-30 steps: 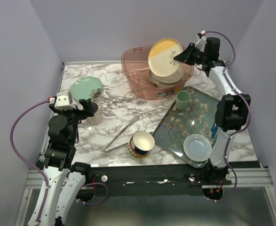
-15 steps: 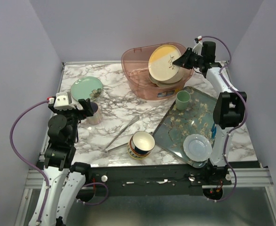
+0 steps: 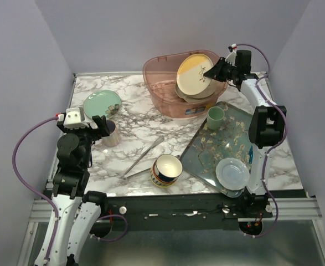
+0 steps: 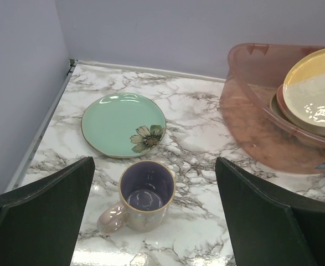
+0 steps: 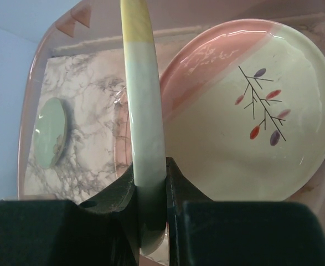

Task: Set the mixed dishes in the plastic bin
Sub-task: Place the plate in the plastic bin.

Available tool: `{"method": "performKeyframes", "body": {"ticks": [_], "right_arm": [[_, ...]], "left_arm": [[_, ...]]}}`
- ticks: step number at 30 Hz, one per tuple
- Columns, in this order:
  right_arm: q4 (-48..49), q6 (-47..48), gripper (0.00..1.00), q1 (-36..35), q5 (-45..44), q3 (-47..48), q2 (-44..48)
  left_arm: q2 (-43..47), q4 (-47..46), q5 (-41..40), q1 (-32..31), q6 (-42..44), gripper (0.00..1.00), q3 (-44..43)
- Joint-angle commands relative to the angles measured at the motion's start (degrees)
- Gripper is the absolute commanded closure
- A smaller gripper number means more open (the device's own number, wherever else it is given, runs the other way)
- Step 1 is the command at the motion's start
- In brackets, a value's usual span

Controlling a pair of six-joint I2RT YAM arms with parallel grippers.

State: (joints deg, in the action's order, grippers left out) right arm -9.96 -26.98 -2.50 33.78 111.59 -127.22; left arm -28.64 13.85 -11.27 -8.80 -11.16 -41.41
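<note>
My right gripper (image 3: 210,71) (image 5: 150,173) is shut on the rim of a yellow-and-cream plate (image 3: 195,73) (image 5: 143,105), held tilted on edge over the plastic bin (image 3: 161,87) (image 4: 249,119). Inside the bin lies a pink-and-cream plate (image 5: 245,111) on a beige bowl (image 3: 198,97). My left gripper (image 3: 99,127) (image 4: 154,221) hangs open well above a pale lilac mug (image 3: 112,136) (image 4: 144,195), without touching it. A mint-green plate (image 3: 102,103) (image 4: 123,123) lies beyond the mug. The navy-and-yellow bowl (image 3: 166,169) stands at the table's near edge.
Long metal tongs (image 3: 143,157) lie between the mug and the navy bowl. A floral tray (image 3: 213,149) at the right carries a green cup (image 3: 215,117) and a pale blue saucer (image 3: 232,173). Walls close in the back and both sides.
The right gripper and its plate have shifted slightly down and right over the bin, with the wrist swinging inward. The left arm has not moved.
</note>
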Motion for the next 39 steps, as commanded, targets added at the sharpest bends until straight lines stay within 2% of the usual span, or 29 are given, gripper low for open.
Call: {"method": "performKeyframes", "body": {"ticks": [1, 14, 20, 27, 35, 39], "right_arm": [[4.7, -0.8, 0.96, 0.4, 0.3, 4.1, -0.7], [4.4, -0.8, 0.91, 0.9, -1.2, 5.3, -3.1], [4.2, -0.8, 0.83, 0.9, -1.7, 5.5, -4.4], [3.3, 0.1, 0.68, 0.9, -3.2, 6.0, -5.3], [2.0, 2.1, 0.54, 0.9, -5.5, 6.4, -6.0], [1.5, 3.3, 0.53, 1.0, -6.5, 6.6, -6.2]], "left_arm": [[-0.2, -0.7, 0.9, 0.6, 0.2, 0.01, 0.7], [-0.8, -0.7, 1.1, 1.2, -0.1, 0.01, 0.8], [-0.9, -0.7, 1.0, 1.4, -0.1, 0.01, 0.8], [-1.0, -0.7, 1.1, 1.6, -0.1, 0.01, 0.8], [-0.9, -0.7, 1.2, 1.9, 0.0, 0.01, 0.8], [-0.9, -0.7, 1.2, 1.9, 0.0, 0.01, 0.9]]}}
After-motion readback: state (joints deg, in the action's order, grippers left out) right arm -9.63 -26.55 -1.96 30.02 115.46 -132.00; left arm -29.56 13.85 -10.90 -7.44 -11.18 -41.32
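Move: The right hand grips the yellow-rimmed plate by its right edge. The place it is taken to, the pink-rimmed plate stacked in the plastic bin, lies roughly 4 cm ahead of this hand, 7 cm to its left and 10 cm below. The bin's middle is some 12 cm left and 4 cm ahead, and the green cup about 16 cm back and 3 cm right. From the idle left hand, the pink-rimmed plate is some 40 cm ahead and 42 cm right, well below. Still pinching the steeply tilted yellow-rimmed plate by its edge, the right hand eases down and forward over the stack in the bin, about 2.5 cm each way, edging slightly right with hardly any turn of the wrist. Once the sinking has ended it keeps creeping forward while the fingers open from a quarter to nearly half, giving up their pinch, with the plate's edge still between them and leaning on the fingers. ##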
